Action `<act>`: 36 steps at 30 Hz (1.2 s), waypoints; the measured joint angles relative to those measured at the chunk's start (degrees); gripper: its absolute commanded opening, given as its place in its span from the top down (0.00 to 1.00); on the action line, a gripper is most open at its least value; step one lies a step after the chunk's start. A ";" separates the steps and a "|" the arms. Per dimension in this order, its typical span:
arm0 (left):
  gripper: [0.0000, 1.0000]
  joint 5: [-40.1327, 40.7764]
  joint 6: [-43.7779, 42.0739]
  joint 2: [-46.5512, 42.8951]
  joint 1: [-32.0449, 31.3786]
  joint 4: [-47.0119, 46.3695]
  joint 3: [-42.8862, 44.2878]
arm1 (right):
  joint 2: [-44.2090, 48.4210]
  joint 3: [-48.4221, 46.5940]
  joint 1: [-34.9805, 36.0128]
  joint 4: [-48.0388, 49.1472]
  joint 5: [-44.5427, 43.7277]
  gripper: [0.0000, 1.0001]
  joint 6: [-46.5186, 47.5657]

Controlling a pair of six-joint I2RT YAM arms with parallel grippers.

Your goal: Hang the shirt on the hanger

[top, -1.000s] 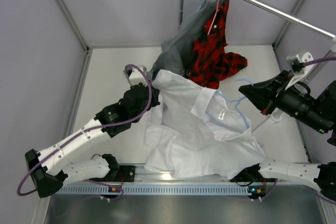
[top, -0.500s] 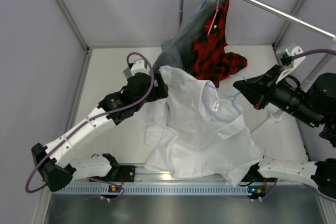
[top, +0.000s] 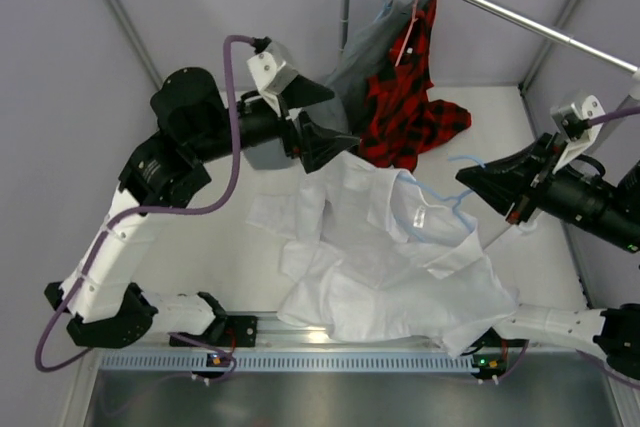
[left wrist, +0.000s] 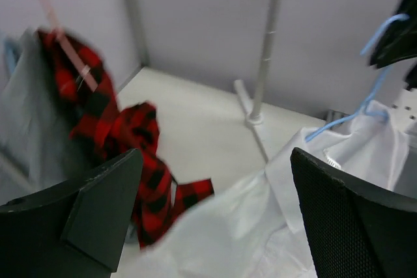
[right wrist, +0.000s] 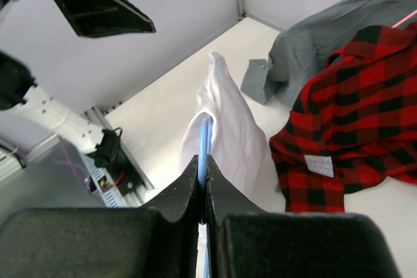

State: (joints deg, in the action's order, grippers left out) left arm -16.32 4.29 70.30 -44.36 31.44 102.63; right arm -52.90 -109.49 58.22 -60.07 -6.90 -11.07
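The white shirt (top: 390, 257) hangs in the air above the table, its collar end draped over the light-blue hanger (top: 447, 197). My right gripper (top: 470, 180) is shut on the hanger's hook end at the right. In the right wrist view the blue wire (right wrist: 204, 136) runs out from between the closed fingers of the right gripper (right wrist: 203, 161) into the shirt (right wrist: 228, 118). My left gripper (top: 318, 115) hangs open above the shirt's far left edge, holding nothing. Its wrist view shows the shirt (left wrist: 260, 226) below the left gripper (left wrist: 215, 161) and the hanger (left wrist: 365, 105) at right.
A red-and-black plaid shirt (top: 410, 107) on a pink hanger (top: 408, 32) and a grey garment (top: 350, 77) hang from the metal rail (top: 500, 9) at the back and trail onto the table. The rail's pole (left wrist: 264, 50) stands near the back wall.
The left gripper has opened, let go of the shirt and risen toward the back. The shirt's released part has dropped and settled. The right gripper stays shut on the hanger.
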 measured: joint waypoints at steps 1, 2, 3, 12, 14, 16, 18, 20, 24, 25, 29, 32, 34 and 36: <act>0.01 -5.25 -2.32 2.49 -0.04 0.31 3.52 | 0.70 0.44 0.00 -0.66 1.22 1.00 0.02; 0.01 -8.98 -3.93 4.61 -0.11 0.20 6.45 | 1.60 1.09 0.00 -1.22 2.40 1.00 0.02; 0.01 -13.64 -5.44 7.43 -0.15 0.20 9.88 | 2.49 1.62 0.00 -1.90 3.74 1.00 -0.02; 0.01 -42.16 -9.40 20.83 -0.17 3.13 9.88 | 8.31 4.52 0.00 -4.24 8.83 1.00 -0.28; 0.01 -46.69 -9.38 21.27 -0.26 3.82 7.72 | 8.76 4.98 0.00 -4.37 9.16 1.00 -0.57; 0.02 -50.27 -9.35 21.27 -0.55 4.24 6.47 | 8.81 5.62 0.00 -4.31 9.51 1.00 -0.70; 0.02 -53.37 -9.35 21.27 -1.03 4.42 5.90 | 8.74 6.05 0.00 -4.46 9.64 1.00 -0.72; 0.04 -55.56 -9.14 21.27 -1.75 4.44 5.73 | 8.50 6.21 0.00 -4.48 9.77 1.00 -0.72; 0.14 -58.51 -8.46 21.33 -3.63 4.37 4.90 | 7.87 6.34 0.00 -4.61 9.79 1.00 -0.68; 0.16 -58.88 -8.35 21.33 -4.00 4.33 4.37 | 7.69 6.34 0.00 -4.61 9.77 1.00 -0.68; 0.24 -57.88 -8.26 21.33 -5.07 4.48 1.31 | 6.67 6.32 0.00 -4.59 9.86 1.00 -0.61; 0.45 -54.62 -8.55 21.35 -5.44 4.66 -0.31 | 5.97 6.29 0.00 -4.59 10.32 1.00 -0.50; 0.79 -53.02 -8.76 21.35 -5.64 4.76 -0.61 | 5.57 6.29 0.00 -4.55 10.71 1.00 -0.44; 1.00 -52.46 -9.27 21.35 -5.99 4.63 -0.66 | 5.25 6.29 0.00 -4.52 10.88 1.00 -0.24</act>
State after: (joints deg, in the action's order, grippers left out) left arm -68.77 -4.97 91.66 -50.35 36.07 101.97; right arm -47.66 -103.20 58.22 -64.60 3.99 -11.31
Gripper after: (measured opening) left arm 0.169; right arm 0.005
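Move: The near edge of the white shirt's neck opening, draped over the blue hanger's left end, lies about 6 cm back, 11 cm to the right and 9 cm below the open left hand. The hanger's hook is roughly 10 cm back and 23 cm to the right, 3 cm lower; the plaid shirt hangs some 15 cm ahead and 12 cm right, the grey shirt 18 cm ahead and 3 cm right, both well below. From the right hand, already gripping the hanger, that shirt edge lies 5 cm ahead, 12 cm left, 5 cm lower. The left hand, open, first lifts a little and swings right, then sinks and draws back, ending some 10 cm back, 10 cm right and 12 cm lower, while it turns about 60 degrees clockwise so that its fingers point back and right at the shirt's edge, and closes there to pinch the white cloth over the hanger's left end. The right hand keeps its shut grip near the hanger's hook and carries hanger and shirt about 4 cm back, then down by a similar amount, turning slightly counter-clockwise. ##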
